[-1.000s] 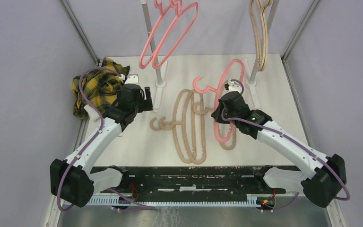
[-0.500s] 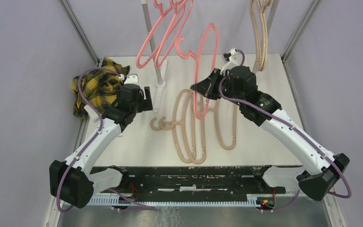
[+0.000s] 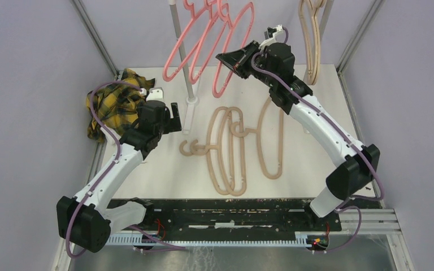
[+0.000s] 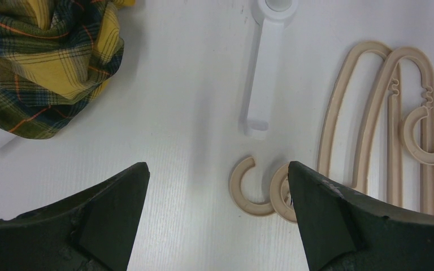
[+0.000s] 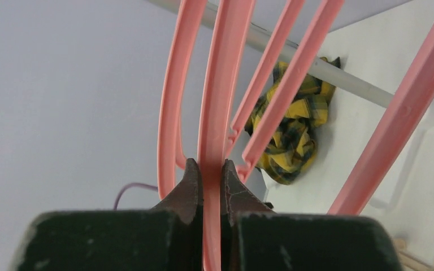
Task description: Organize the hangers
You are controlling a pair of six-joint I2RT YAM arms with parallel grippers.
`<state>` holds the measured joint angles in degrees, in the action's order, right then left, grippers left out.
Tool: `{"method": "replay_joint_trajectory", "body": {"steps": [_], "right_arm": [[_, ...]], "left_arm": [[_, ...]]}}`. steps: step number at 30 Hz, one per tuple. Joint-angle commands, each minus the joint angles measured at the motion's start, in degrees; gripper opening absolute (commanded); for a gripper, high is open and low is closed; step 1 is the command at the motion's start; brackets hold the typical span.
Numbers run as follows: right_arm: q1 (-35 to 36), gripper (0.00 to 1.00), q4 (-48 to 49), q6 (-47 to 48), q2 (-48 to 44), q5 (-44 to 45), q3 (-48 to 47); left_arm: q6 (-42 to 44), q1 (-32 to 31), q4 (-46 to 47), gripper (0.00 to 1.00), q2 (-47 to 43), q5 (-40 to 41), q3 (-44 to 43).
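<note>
My right gripper (image 3: 224, 57) is shut on a salmon pink hanger (image 3: 240, 37) and holds it high, close beside two pink hangers (image 3: 187, 52) hung on the rack. In the right wrist view the jaws (image 5: 211, 169) pinch the held hanger's bar (image 5: 220, 84). Three beige hangers (image 3: 229, 149) lie flat on the table. More beige hangers (image 3: 312, 45) hang at the back right. My left gripper (image 3: 173, 117) is open and empty, low over the table just left of the beige hooks (image 4: 250, 189).
A yellow-black plaid cloth (image 3: 113, 104) lies at the table's back left, also in the left wrist view (image 4: 45, 56). The white rack's feet (image 4: 264, 73) and upright poles (image 3: 182, 51) stand at the back. Purple cables trail along both arms.
My right arm has lifted the pink hanger off the table and carried it up and back-left to the hung pink hangers. The left arm has barely moved.
</note>
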<state>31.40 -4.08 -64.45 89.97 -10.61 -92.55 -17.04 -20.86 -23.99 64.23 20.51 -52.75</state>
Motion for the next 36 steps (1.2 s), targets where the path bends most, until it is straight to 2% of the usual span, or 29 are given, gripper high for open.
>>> {"method": "replay_joint_trajectory", "body": {"steps": [1,6,14,30,36], "right_arm": [[-1.3,0.01,11.5,-7.6,4.6,-3.4,-8.7],[-1.3,0.01,12.5,-7.9,6.0,-3.5,-11.6],[-2.0,0.01,9.0,-7.1,6.6,-2.7,-12.7],[-3.1,0.01,2.5,-12.0,15.7,-6.0,-18.2],[-0.8,0.01,-5.2,-9.2,21.0,-7.8,-26.6]], "left_arm": [[3.9,0.3,1.1,0.99,-2.0,0.9,-1.1],[4.2,0.3,1.2,0.99,-2.0,1.6,-0.6],[4.2,0.4,1.3,0.99,-1.6,1.4,-0.7],[4.3,0.4,1.2,0.99,-2.8,2.7,-0.4],[4.1,0.4,1.3,0.99,-2.8,3.0,-0.4]]}}
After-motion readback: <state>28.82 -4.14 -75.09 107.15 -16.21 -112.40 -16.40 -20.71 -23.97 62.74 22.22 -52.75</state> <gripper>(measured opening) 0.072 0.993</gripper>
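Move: The right hand already holds a pink hanger; its place on the rack's rail lies roughly 12 cm ahead, 2 cm left and 10 cm above. The nearer hung pink hanger is about 7 cm left and 6 cm ahead, the farther one some 13 cm left and 6 cm ahead, both near hand height. From the idle left hand, that rail place is about 20 cm ahead, 20 cm right and 33 cm up. Right hand carries its pinched pink hanger 6 cm forward, easing left, rising 5 cm, then sinking at the rail. ##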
